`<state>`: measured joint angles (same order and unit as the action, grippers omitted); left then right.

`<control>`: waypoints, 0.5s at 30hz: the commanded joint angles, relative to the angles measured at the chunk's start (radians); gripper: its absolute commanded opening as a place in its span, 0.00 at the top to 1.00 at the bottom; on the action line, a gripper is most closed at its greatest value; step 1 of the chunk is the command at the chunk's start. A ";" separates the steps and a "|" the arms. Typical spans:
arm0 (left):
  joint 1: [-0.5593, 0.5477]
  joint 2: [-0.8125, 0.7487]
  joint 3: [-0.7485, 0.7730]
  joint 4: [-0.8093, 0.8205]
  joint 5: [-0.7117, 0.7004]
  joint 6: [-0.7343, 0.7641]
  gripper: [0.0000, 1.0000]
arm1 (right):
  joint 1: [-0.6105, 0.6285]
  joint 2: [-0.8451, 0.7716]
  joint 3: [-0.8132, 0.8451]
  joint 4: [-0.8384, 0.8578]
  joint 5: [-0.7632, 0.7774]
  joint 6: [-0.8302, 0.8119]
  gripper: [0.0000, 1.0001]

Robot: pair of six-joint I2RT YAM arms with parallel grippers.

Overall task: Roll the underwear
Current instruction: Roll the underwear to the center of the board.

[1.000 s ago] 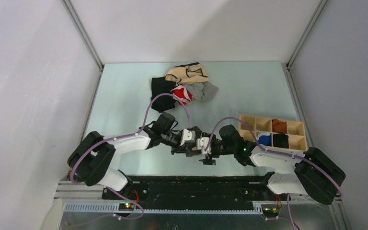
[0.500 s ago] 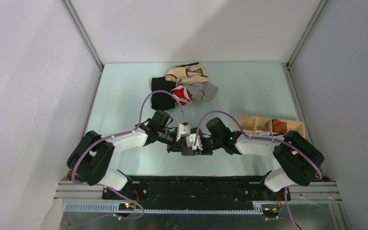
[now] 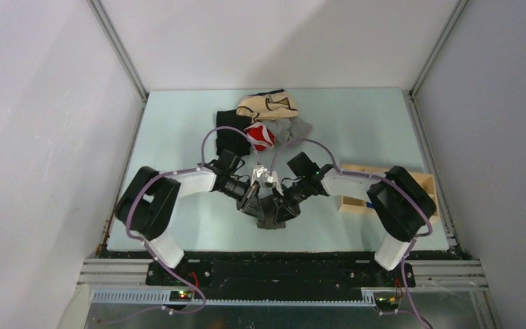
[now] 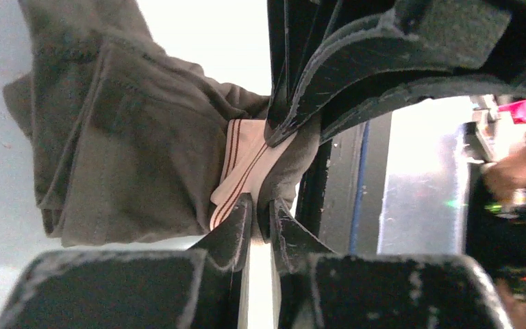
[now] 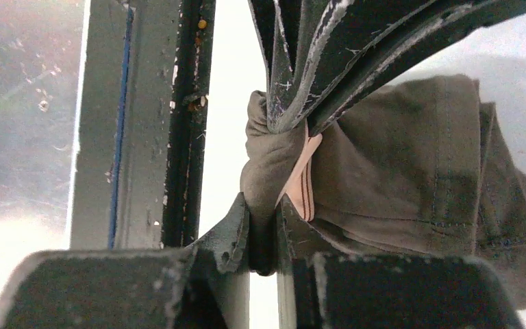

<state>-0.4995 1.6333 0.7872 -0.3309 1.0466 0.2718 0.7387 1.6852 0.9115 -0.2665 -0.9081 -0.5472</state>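
The underwear [image 3: 269,215] is a bunched dark olive-brown bundle near the table's front middle, held between both grippers. My left gripper [image 3: 253,199] comes in from the left and my right gripper [image 3: 285,201] from the right, almost touching. In the left wrist view my left gripper [image 4: 261,211] is shut on a fold of the underwear [image 4: 130,144] beside its cream striped waistband [image 4: 243,161]. In the right wrist view my right gripper [image 5: 264,214] is shut on a wad of the underwear [image 5: 397,164]. Whether the bundle rests on the table is unclear.
At the back lies a pile of clothes: a beige garment with dark trim [image 3: 267,105], a black one [image 3: 230,137], a red-and-white one [image 3: 260,136] and a grey one [image 3: 294,130]. A wooden divided box [image 3: 356,186] stands on the right, half hidden by my right arm.
My right gripper has shut on the underwear. Both grippers have shifted only a little. The right arm now covers most of the box.
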 commanded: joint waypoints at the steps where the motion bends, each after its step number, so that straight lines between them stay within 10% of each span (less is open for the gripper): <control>1: 0.034 0.107 0.087 -0.047 0.062 -0.054 1.00 | -0.047 0.131 0.096 -0.202 -0.074 0.156 0.98; 5: 0.065 0.169 0.101 -0.014 0.019 -0.126 1.00 | -0.082 0.269 0.173 -0.272 -0.111 0.177 0.99; 15: 0.153 0.007 0.074 0.122 -0.203 -0.199 0.48 | -0.147 0.551 0.376 -0.426 -0.115 0.266 1.00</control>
<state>-0.3656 1.7813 0.8562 -0.3202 0.9485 0.0105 0.6106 2.1201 1.2442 -0.5522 -1.1110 -0.3550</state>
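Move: The left hand already pinches the left end of the dark underwear's rolled edge, whose middle is about 2 cm to its right; it is also about 2 cm to the left of the right hand, which grips the other end. The flat part they roll it onto starts just ahead, centred some 4 cm forward and 4 cm below both hands. The red-and-white cloth lies about 27 cm ahead of the left hand, the wooden box about 33 cm right and 8 cm ahead of the right. Still pinching the two ends of the roll, both hands tip it over forward, pressing it down towards the board and ahead onto the flat cloth, the right hand keeping its grip through about 4 cm down, 3 cm forward and a 35-degree turn. The left sinks about 3 cm, turns some 20 degrees, then opens its fingers, lets go and slips on forward and slightly left, about 5 cm ahead in all. ##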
